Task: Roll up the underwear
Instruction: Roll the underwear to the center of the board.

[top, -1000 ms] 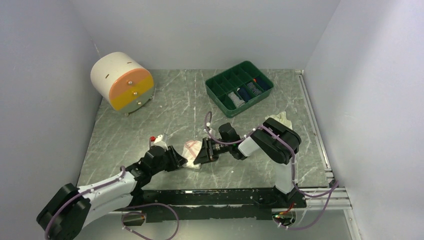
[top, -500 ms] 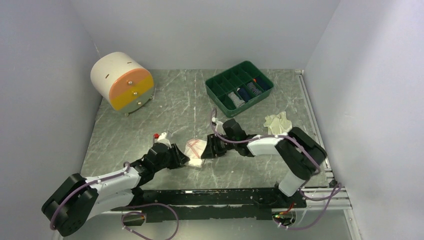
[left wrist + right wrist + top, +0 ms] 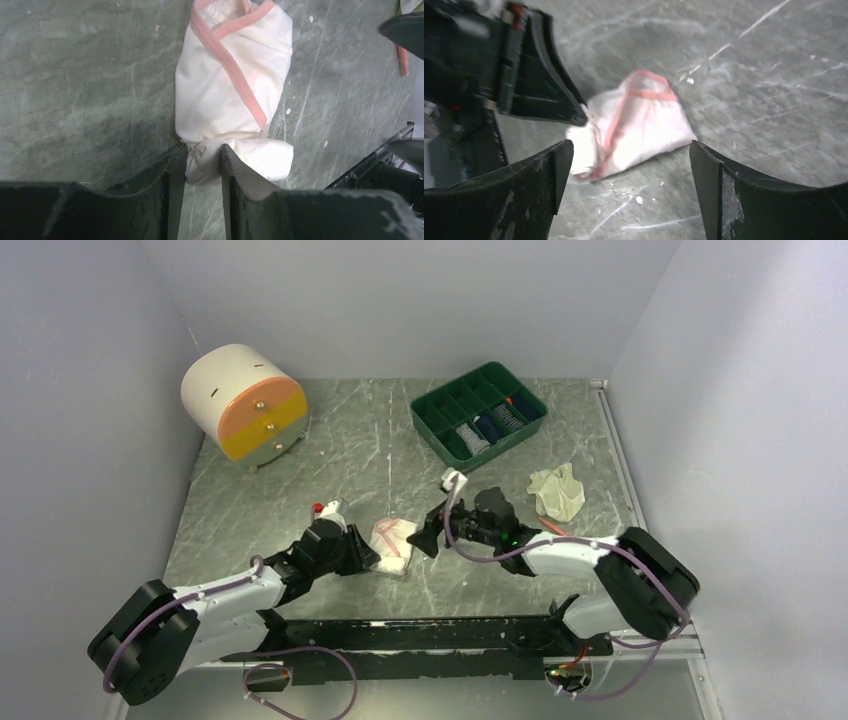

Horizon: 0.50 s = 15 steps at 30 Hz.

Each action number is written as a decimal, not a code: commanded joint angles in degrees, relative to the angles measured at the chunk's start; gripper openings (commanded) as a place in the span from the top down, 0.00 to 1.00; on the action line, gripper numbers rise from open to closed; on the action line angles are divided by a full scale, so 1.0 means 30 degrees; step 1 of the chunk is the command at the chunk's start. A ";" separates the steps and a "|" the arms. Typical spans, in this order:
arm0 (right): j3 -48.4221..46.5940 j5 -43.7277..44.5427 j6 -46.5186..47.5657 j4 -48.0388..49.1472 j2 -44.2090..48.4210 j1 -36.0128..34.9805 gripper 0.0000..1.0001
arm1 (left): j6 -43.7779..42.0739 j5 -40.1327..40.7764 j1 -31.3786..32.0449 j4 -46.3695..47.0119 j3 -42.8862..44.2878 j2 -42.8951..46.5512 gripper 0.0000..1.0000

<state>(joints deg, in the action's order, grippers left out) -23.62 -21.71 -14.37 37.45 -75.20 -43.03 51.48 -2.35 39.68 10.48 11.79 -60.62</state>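
The white underwear with pink trim (image 3: 392, 545) lies partly rolled on the marbled table (image 3: 300, 480). In the left wrist view its near, bunched end (image 3: 204, 159) is pinched between my left gripper (image 3: 202, 150), which is shut on it. My right gripper (image 3: 630, 146) stands wide open, nothing between its fingers, just right of the bundle (image 3: 639, 125) and apart from it. From above, the left gripper (image 3: 368, 558) meets the roll's lower left and the right gripper (image 3: 425, 538) faces its right side. A crumpled cream-white underwear (image 3: 557, 490) lies farther right.
A green compartment tray (image 3: 430, 418) holding rolled items stands at the back. A white and orange drum-shaped drawer unit (image 3: 243, 402) sits back left. A thin orange stick (image 3: 552, 527) lies by the right arm. Walls close in on both sides.
My right gripper has opened, let go of the pink-trimmed underwear and drawn back to the right; its arm swung aside, uncovering the cream-white cloth. The left gripper keeps its hold.
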 commanded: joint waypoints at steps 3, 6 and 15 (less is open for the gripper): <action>-0.1565 0.3573 0.8652 -0.1363 -0.1361 -0.3881 0.21 | -0.1082 0.0141 0.0119 -0.3464 0.0046 -0.0764 0.65; -0.0975 0.4106 1.2986 -0.1367 -0.1290 -0.6030 0.23 | -0.1196 0.0046 0.0126 -0.3464 0.0137 -0.0896 0.65; -0.1139 0.6138 1.7000 0.0380 -0.3849 -0.8830 0.41 | -0.1570 -0.0022 0.0132 -0.4019 0.0541 -0.1597 0.65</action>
<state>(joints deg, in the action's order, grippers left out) -24.95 -7.09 28.80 35.22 -83.59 -68.16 50.02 -2.72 39.68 7.42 14.22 -62.54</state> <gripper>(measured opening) 0.613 0.360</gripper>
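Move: The underwear's rolled near edge lies about 4 cm back, 4 cm left and 10 cm below the open right hand; its unrolled part has its middle straight left of that hand, some 5 cm across and 11 cm below. The left hand already pinches the rolled edge, whose middle is about 1 cm back and 2 cm right of its fingertips, level with them. Right hand, narrowing its grip, sweeps back 8 cm, left and down 5, towards the rolled edge left still pinches. ##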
